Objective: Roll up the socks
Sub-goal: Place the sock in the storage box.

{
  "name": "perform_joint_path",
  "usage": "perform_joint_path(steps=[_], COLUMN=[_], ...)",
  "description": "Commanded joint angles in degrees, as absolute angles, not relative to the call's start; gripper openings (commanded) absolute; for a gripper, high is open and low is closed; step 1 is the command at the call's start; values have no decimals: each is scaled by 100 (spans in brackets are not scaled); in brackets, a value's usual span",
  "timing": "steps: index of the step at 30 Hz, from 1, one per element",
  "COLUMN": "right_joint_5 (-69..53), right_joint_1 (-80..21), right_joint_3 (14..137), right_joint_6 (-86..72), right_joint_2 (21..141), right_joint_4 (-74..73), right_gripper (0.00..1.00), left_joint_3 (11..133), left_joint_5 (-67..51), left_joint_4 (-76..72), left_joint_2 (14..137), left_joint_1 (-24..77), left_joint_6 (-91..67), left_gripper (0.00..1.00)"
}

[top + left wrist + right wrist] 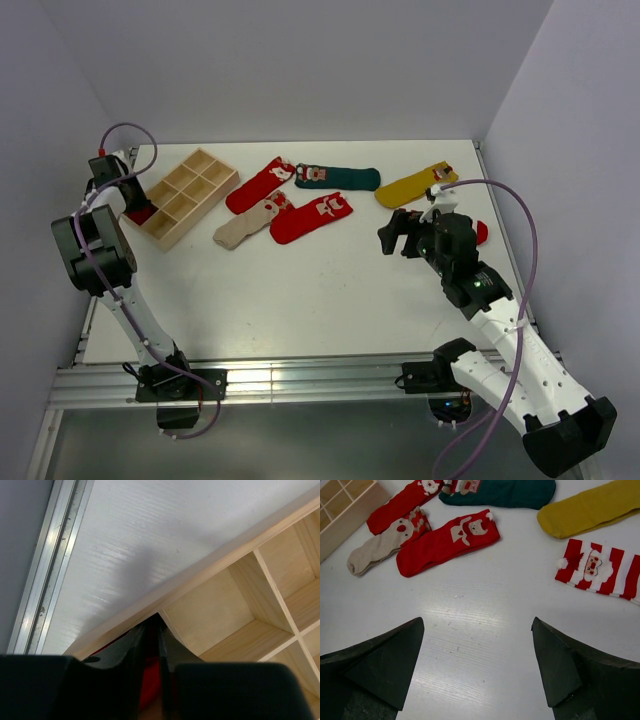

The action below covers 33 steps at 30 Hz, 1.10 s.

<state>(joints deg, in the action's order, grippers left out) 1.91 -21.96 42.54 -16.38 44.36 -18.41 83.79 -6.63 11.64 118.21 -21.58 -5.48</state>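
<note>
Several socks lie flat at the back of the table: a red one (258,185), a dark green one (340,178), a beige one (245,225), another red one (310,218) and a mustard one (415,187). A red-and-white striped sock (602,570) lies to the right, partly behind the right arm in the top view. My right gripper (477,625) hovers open over bare table in front of them, holding nothing. My left gripper (153,625) reaches into the near corner compartment of the wooden tray (215,610). Its jaws stand nearly together with a red sock (150,680) between them.
The wooden tray (185,195) has several compartments and sits at the back left, angled. White walls close in the table at the left, back and right. An aluminium rail (45,565) runs along the table's left edge.
</note>
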Motion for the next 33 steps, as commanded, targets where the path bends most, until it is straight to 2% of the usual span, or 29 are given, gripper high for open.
perform_joint_path(steps=[1, 2, 6, 20, 27, 33], right_joint_5=[202, 202, 202, -8, -509, -317], right_joint_1=[-2180, -2171, -2180, -2171, -2180, -2180], right_joint_3=[4201, 4210, 4219, 4359, 4500, 4632], right_joint_6=[-1573, -1573, -1582, -1617, -1793, -2240], right_joint_2=[4307, 4289, 4219, 3885, 4069, 4394], right_joint_4=[-1687, -1679, -1714, -1758, -1811, -1889], right_gripper=[95, 95, 95, 95, 95, 93], left_joint_3=[8314, 8323, 8446, 8131, 7533, 6182], left_joint_5=[-624, -598, -422, -702, -606, -685], left_joint_4=[1793, 1784, 1837, 1662, 1556, 1257], left_joint_2=[11936, 11849, 11340, 9766, 8651, 7542], left_joint_1=[-2189, -2188, -2180, -1978, -1092, -194], left_joint_6=[-554, -571, -589, -1229, -2293, -3093], left_gripper=[25, 33, 45, 60, 73, 87])
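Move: The left hand is down in the storage box's near-left compartment with its fingers just opening on the rolled red sock, which sits at the fingertips, about 1 cm lower. The box's middle is some 13 cm to the right and 4 cm ahead. The beige sock lies roughly 35 cm to the right and 4 cm back, and the long red sock 37 cm right, 8 cm ahead. From the right hand, the rolled sock is about 70 cm left, 22 cm ahead and 20 cm lower. Letting go of the rolled sock, the left fingers spread nearly wide while the hand eases back a couple of centimetres and lifts straight out of the compartment. About 17 cm up in all, it swings right over the box by a similar distance towards the loose socks, drawing a little farther back, the fingertips tipping up about 20 degrees. ##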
